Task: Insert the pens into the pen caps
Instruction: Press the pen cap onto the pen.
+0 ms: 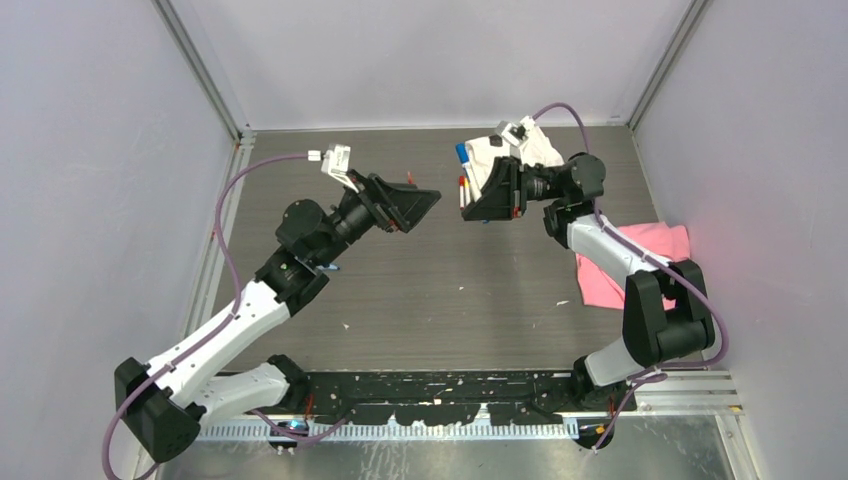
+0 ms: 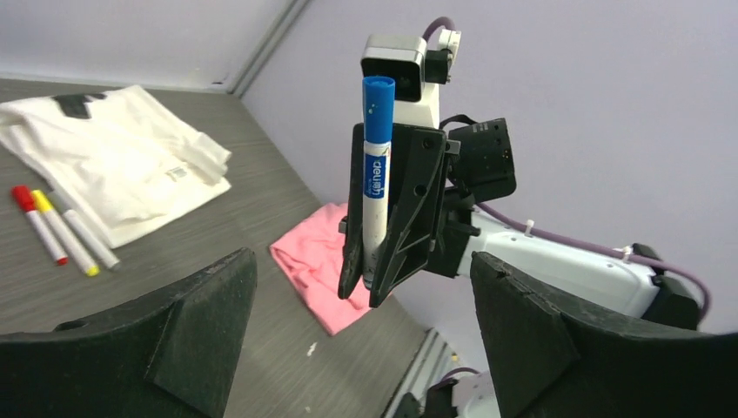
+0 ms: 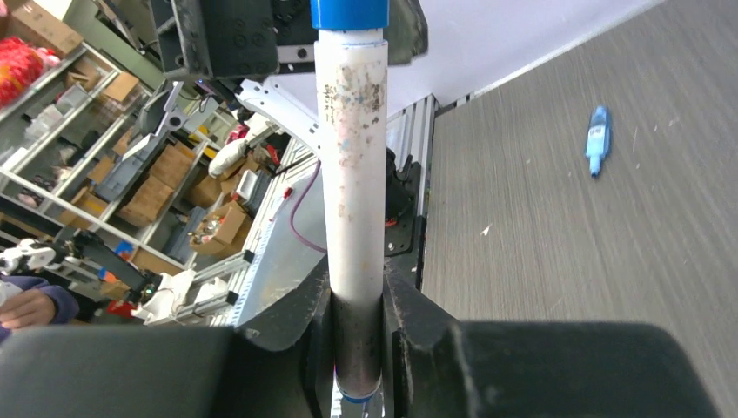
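My right gripper (image 1: 488,195) (image 3: 357,296) is shut on the lower barrel of a white pen (image 3: 351,174) that carries a blue cap (image 2: 378,109) (image 1: 461,152) on its upper end. It holds the pen up in the air, seen upright in the left wrist view. My left gripper (image 1: 425,200) (image 2: 365,348) faces it a short way off, open and empty. Three more pens lie side by side on the table by the white cloth: one red-capped (image 2: 39,225), one yellow-capped (image 2: 65,233), one grey-white (image 2: 89,237). A small light blue cap (image 3: 597,139) (image 1: 330,267) lies on the table near my left arm.
A crumpled white cloth (image 2: 113,165) (image 1: 535,148) lies at the back of the table, under the right wrist. A pink cloth (image 1: 620,265) (image 2: 318,261) lies by the right wall. Enclosure walls stand on three sides, and a metal rail (image 1: 680,400) runs along the near edge.
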Controlling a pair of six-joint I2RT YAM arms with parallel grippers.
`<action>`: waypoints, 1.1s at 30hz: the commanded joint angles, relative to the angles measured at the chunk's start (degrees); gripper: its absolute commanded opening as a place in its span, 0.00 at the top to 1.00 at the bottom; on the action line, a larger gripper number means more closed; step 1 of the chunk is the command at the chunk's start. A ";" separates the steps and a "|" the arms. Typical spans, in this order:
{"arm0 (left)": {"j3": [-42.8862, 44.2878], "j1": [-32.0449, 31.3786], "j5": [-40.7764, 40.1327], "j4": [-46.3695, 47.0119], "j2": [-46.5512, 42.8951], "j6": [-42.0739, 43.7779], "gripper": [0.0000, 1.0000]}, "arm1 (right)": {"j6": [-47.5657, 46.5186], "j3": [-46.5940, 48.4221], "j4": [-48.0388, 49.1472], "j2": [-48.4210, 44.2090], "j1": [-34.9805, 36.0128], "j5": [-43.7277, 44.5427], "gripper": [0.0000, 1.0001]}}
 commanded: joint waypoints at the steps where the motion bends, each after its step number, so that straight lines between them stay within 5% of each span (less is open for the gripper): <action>1: 6.56 0.15 4.28 7.19 2.53 -3.23 0.09 | 6.11 6.21 4.93 -2.78 0.03 -0.39 0.98; 17: 23.90 0.06 7.97 3.21 16.61 -5.25 0.36 | 18.00 8.24 16.36 -2.20 3.24 -0.45 0.99; 33: 26.02 -0.11 8.15 2.40 18.47 -4.89 0.51 | 19.74 8.24 18.21 -0.72 4.30 -0.51 0.99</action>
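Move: The blue cap on the pen held upright by the right hand is roughly 8 cm ahead of the left hand, 9 cm to its right and a couple of centimetres above it; seen from the right hand, it is some 9 cm above and 3 cm to the left, about level fore and aft. On the table about 37 cm below the left hand lie the red pen, roughly 28 cm ahead and 9 cm right, and the white cloth, about 33 cm ahead and 20 cm right. Upward first, by some 8 cm, then to the right and a little forward, the left hand swings in towards the blue cap, its wide-open fingers narrowing to about half until the tips flank the cap; contact can't be seen. Meanwhile the right hand, keeping its grip low on the pen, rises about 5 cm and then draws back a few centimetres. ##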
